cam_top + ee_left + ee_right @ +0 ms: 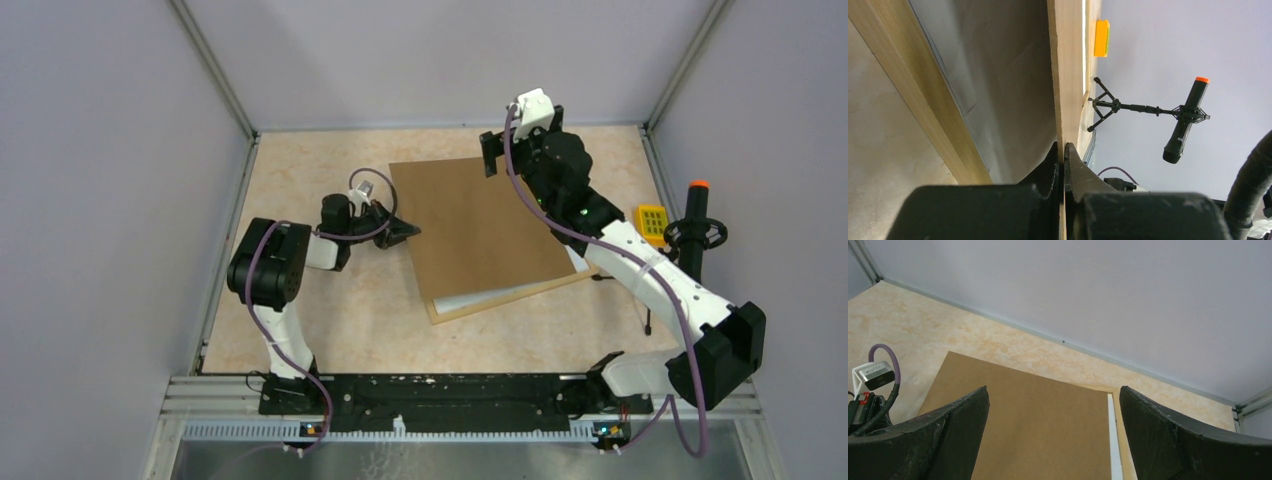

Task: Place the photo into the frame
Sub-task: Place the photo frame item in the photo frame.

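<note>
The plain brown backing board (480, 230) lies over the frame (520, 290), whose light wood moulding shows along the near edge with a white strip (470, 300) beside it. My left gripper (412, 231) is shut on the board's left edge, which is raised off the table. In the left wrist view the jaws (1064, 146) pinch the thin board (1066, 75) edge-on, with the frame moulding (913, 90) below. My right gripper (490, 152) hangs open above the board's far corner, holding nothing (1053, 390). The photo is hidden.
A yellow keypad box (652, 222) lies right of the frame. Beside it stands a black handle with an orange tip on a small tripod (697, 225). Grey enclosure walls close in the table on the left, back and right.
</note>
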Controlling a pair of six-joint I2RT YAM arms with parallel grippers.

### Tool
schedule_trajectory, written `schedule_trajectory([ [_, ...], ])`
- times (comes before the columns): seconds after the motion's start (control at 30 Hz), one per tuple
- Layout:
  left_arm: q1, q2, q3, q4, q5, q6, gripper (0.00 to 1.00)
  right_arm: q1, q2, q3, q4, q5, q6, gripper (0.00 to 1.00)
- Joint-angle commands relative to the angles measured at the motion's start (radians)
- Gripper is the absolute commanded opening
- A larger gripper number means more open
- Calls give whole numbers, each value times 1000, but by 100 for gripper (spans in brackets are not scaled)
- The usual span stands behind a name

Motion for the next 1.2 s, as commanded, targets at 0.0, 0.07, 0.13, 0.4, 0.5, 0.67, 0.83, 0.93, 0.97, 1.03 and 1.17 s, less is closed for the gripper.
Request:
schedule_trajectory([
  [0.0,-13,6,15,50,-41,39,0,-14,16,37,19,1,-9,99],
  [0.07,-13,11,14,39,-49,50,0,-16,28,41,19,-6,-3,99],
  [0.13,-13,20,16,19,-45,63,0,-28,52,48,19,-25,17,99],
  [0.4,-8,33,11,-27,-37,95,0,-109,390,319,-310,88,196,99],
  [0.5,-1,27,18,-54,-33,107,0,-128,520,391,-409,218,171,99],
  [0.67,6,8,21,-88,-39,130,0,-256,636,416,-557,213,260,88],
  [0.83,13,5,15,-115,-48,153,0,-357,561,196,-452,114,358,76],
  [0.93,13,14,15,-106,-43,141,0,-387,530,128,-426,96,366,68],
  [0.97,13,14,15,-103,-42,140,0,-402,528,123,-433,92,373,64],
  [1.03,13,10,16,-107,-44,146,0,-436,517,103,-432,70,402,56],
  [1.17,13,5,24,-139,-53,172,0,-489,473,24,-345,8,430,46],
])
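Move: The left gripper already pinches the left edge of the brown board. The middle of the frame it is being lowered into lies about 17 cm to its right, 5 cm ahead and 8 cm below; the frame's near-left corner is about 20 cm back and 4 cm right. From the empty right hand, the middle of the frame's right rail is roughly 18 cm right, 8 cm ahead and 34 cm below, and the yellow box 40 cm right and 2 cm ahead. Swoop the open right gripper down some 30 cm to just above the frame's right rail, first forward and down, then right and down while drawing partly back; tip its fingers steeply downward, swing them clockwise and shut them about halfway around the line of the rail. Meanwhile keep the left gripper's pinch on the board and ease that edge down about 2.5 cm towards the frame. ##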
